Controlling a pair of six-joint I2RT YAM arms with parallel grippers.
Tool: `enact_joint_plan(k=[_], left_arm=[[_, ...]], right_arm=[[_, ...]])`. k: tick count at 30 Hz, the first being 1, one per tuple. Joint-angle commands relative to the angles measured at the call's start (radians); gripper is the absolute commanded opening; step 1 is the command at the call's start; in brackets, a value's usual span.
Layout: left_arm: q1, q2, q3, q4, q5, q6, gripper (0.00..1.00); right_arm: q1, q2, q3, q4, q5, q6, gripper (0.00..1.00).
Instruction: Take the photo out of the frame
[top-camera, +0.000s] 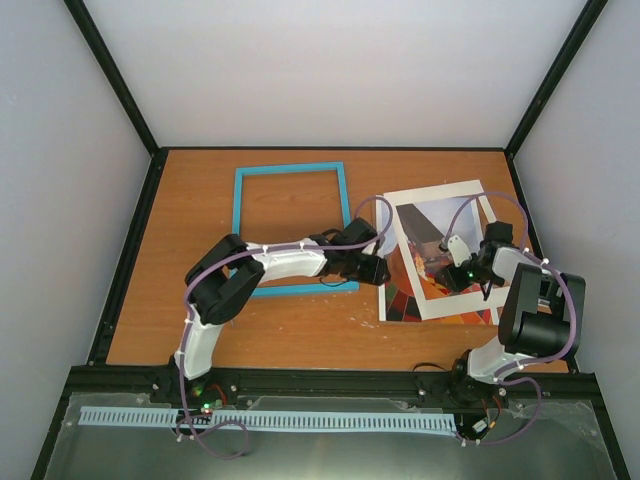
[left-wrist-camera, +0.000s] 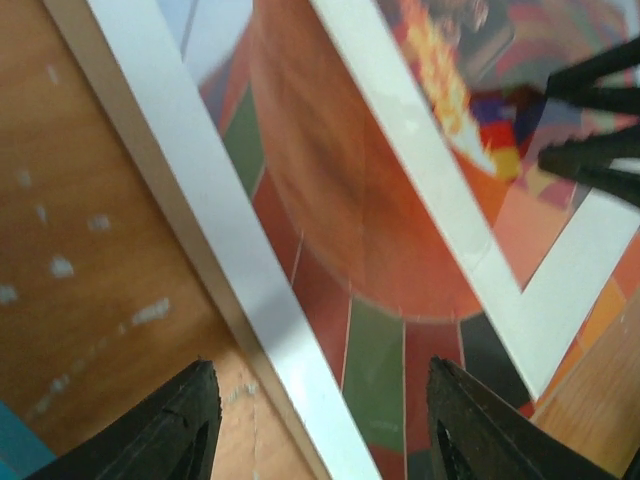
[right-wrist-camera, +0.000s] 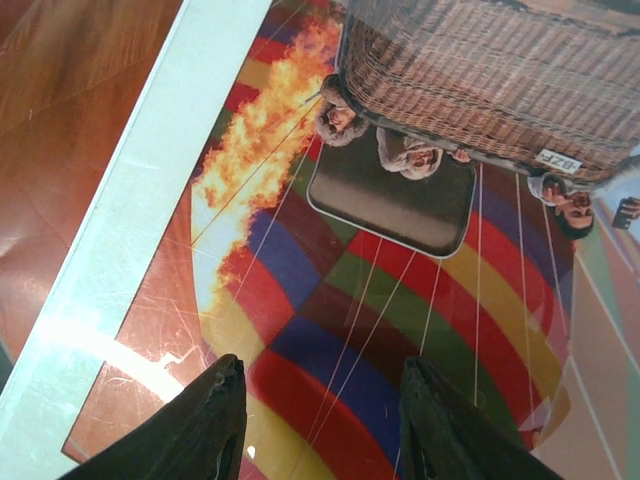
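The light-blue frame (top-camera: 290, 169) lies flat at the middle left of the table, with bare wood showing through its opening. To its right lies the photo (top-camera: 425, 225), a balloon print with a white margin (right-wrist-camera: 400, 300). It sticks out at the near left (left-wrist-camera: 375, 370) from under a loose white frame lying on it. My left gripper (top-camera: 383, 268) is open low over the photo's left edge (left-wrist-camera: 325, 430), one finger above wood, the other above the print. My right gripper (top-camera: 448, 272) hovers over the checkered part of the photo (right-wrist-camera: 320, 420), open with nothing between its fingers.
The wooden table (top-camera: 200, 200) is bounded by a black rail, with grey walls behind and at both sides. The right gripper's fingertips (left-wrist-camera: 590, 120) show in the left wrist view, close above the photo. The two grippers are near each other.
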Motion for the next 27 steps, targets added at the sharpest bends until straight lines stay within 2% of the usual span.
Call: enact_joint_plan(k=[1, 6, 12, 19, 27], left_arm=[[-0.04, -0.045, -0.046, -0.029, 0.065, -0.026, 0.56], [-0.095, -0.079, -0.1, -0.068, 0.08, -0.057, 0.54], [-0.128, -0.1, -0.15, -0.039, 0.144, -0.098, 0.54], [-0.134, -0.081, -0.139, -0.031, 0.158, -0.096, 0.53], [-0.135, -0.036, -0.08, -0.028, 0.178, -0.084, 0.53]], right_arm=[[0.005, 0.025, -0.05, -0.046, 0.028, -0.036, 0.43], [0.005, 0.013, -0.064, -0.034, 0.027, -0.043, 0.43], [0.005, -0.034, -0.112, 0.02, 0.054, -0.035, 0.43], [0.006, -0.12, -0.205, 0.135, 0.089, -0.031, 0.43], [0.006, -0.122, -0.209, 0.138, 0.091, -0.031, 0.45]])
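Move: Back towards the base lies the left hand's aim, the photo's near left corner, about 10 cm back, 1 cm to the right and 5 cm below. The mat's near left corner is level with that corner and 10 cm to its right; the blue frame's near right corner is some 2 cm back and 5 cm left of the hand. From the right hand the photo's corner is roughly 9 cm back, 17 cm left and 1 cm lower. Drawing back along the photo's left edge, the left hand goes about 11 cm towards the near left corner, sinking 2 cm early on, then hovers there with fingers still half open. Its wrist turns some 15 degrees, swinging the fingertips back towards the base. The right hand stays low over the photo inside the mat, tipping about 10 degrees nearer to vertical. ##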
